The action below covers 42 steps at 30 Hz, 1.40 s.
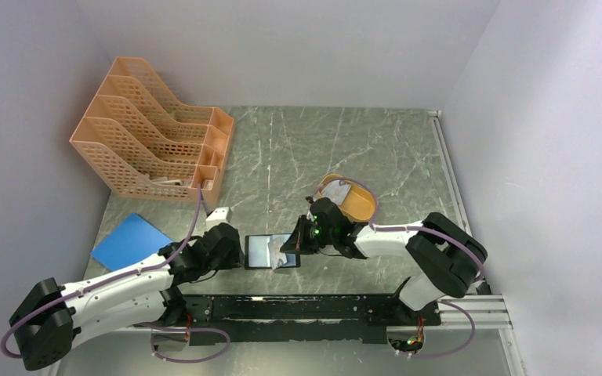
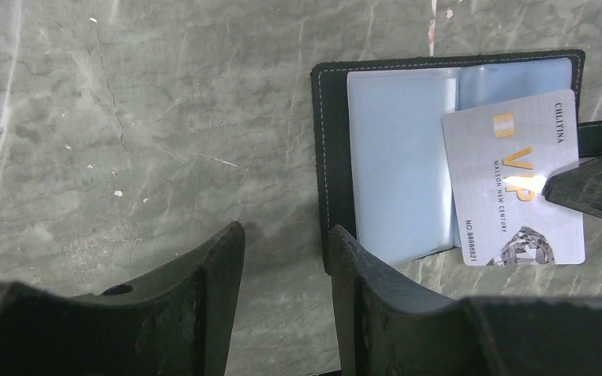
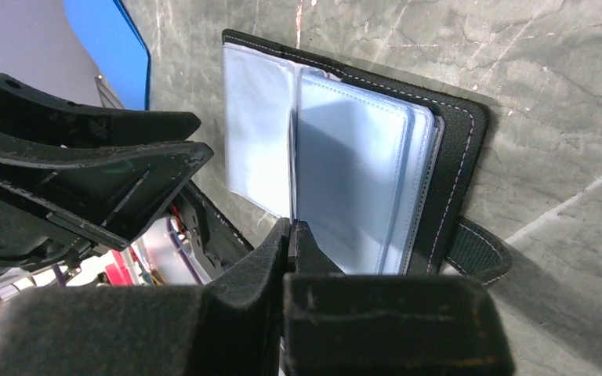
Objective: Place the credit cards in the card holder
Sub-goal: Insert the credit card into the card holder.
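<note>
The black card holder (image 1: pixel 260 252) lies open on the table, its clear pockets (image 2: pixel 396 157) facing up. My right gripper (image 3: pixel 290 231) is shut on one silver credit card (image 2: pixel 509 180) printed "VIP". It grips the card's right edge and holds the card over the right half of the holder (image 3: pixel 458 157). In the right wrist view the card shows only edge-on. My left gripper (image 2: pixel 286 247) is open with nothing between its fingers. It sits at the holder's near left corner, and one finger (image 2: pixel 357 274) overlaps the black edge (image 2: pixel 331 157). More pale credit cards (image 1: pixel 339 191) lie in an orange tray.
The orange oval tray (image 1: pixel 360 205) stands just behind the right gripper (image 1: pixel 296 241). A blue sheet (image 1: pixel 131 240) lies at the left, beside the left gripper (image 1: pixel 231 249). An orange file rack (image 1: pixel 153 141) fills the back left. A small white block (image 1: pixel 217 217) is part of the left arm's wrist.
</note>
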Motion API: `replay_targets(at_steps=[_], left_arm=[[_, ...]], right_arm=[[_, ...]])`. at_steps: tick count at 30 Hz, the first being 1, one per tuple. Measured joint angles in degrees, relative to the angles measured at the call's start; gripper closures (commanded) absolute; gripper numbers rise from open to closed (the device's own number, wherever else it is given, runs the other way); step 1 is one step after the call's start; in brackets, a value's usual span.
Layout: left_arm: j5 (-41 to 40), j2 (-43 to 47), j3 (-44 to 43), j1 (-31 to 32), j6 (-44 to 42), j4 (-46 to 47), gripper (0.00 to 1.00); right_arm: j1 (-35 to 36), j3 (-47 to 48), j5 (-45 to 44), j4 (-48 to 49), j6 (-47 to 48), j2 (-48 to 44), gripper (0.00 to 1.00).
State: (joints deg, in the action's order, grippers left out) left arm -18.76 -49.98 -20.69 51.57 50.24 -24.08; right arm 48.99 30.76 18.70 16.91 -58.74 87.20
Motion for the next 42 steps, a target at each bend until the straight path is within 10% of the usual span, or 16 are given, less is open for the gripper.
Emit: replay_targets(at_steps=[42], left_arm=[[5.01,-2.08,2.99,0.00,0.15,5.62,0.81]], right_arm=[[3.02,-0.04,-6.84,7.87,-4.98,5.27,1.00]])
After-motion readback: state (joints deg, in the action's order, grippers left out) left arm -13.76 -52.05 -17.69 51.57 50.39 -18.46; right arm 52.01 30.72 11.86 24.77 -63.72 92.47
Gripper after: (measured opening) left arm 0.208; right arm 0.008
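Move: Just over the right half of the open card holder, the right hand pinches the card by its right part. The holder's middle, at the fold, lies about 3 cm to its left, level fore and aft, and 3 cm below. The orange tray stands some 12 cm ahead and 17 cm to its right. From the left hand, half open beside the holder's left edge, the holder's middle is about 10 cm right, 1 cm ahead and 2 cm down. Easing the card into the left leaf's pocket, the right hand keeps its pinch, first sinks and works slightly forward, then goes left over the fold, about 2 cm to the left in all, with a slight clockwise turn. The left hand sinks some 1.5 cm, edges right and back, and closes from half open to nearly shut at the holder's left edge, bearing on it. ##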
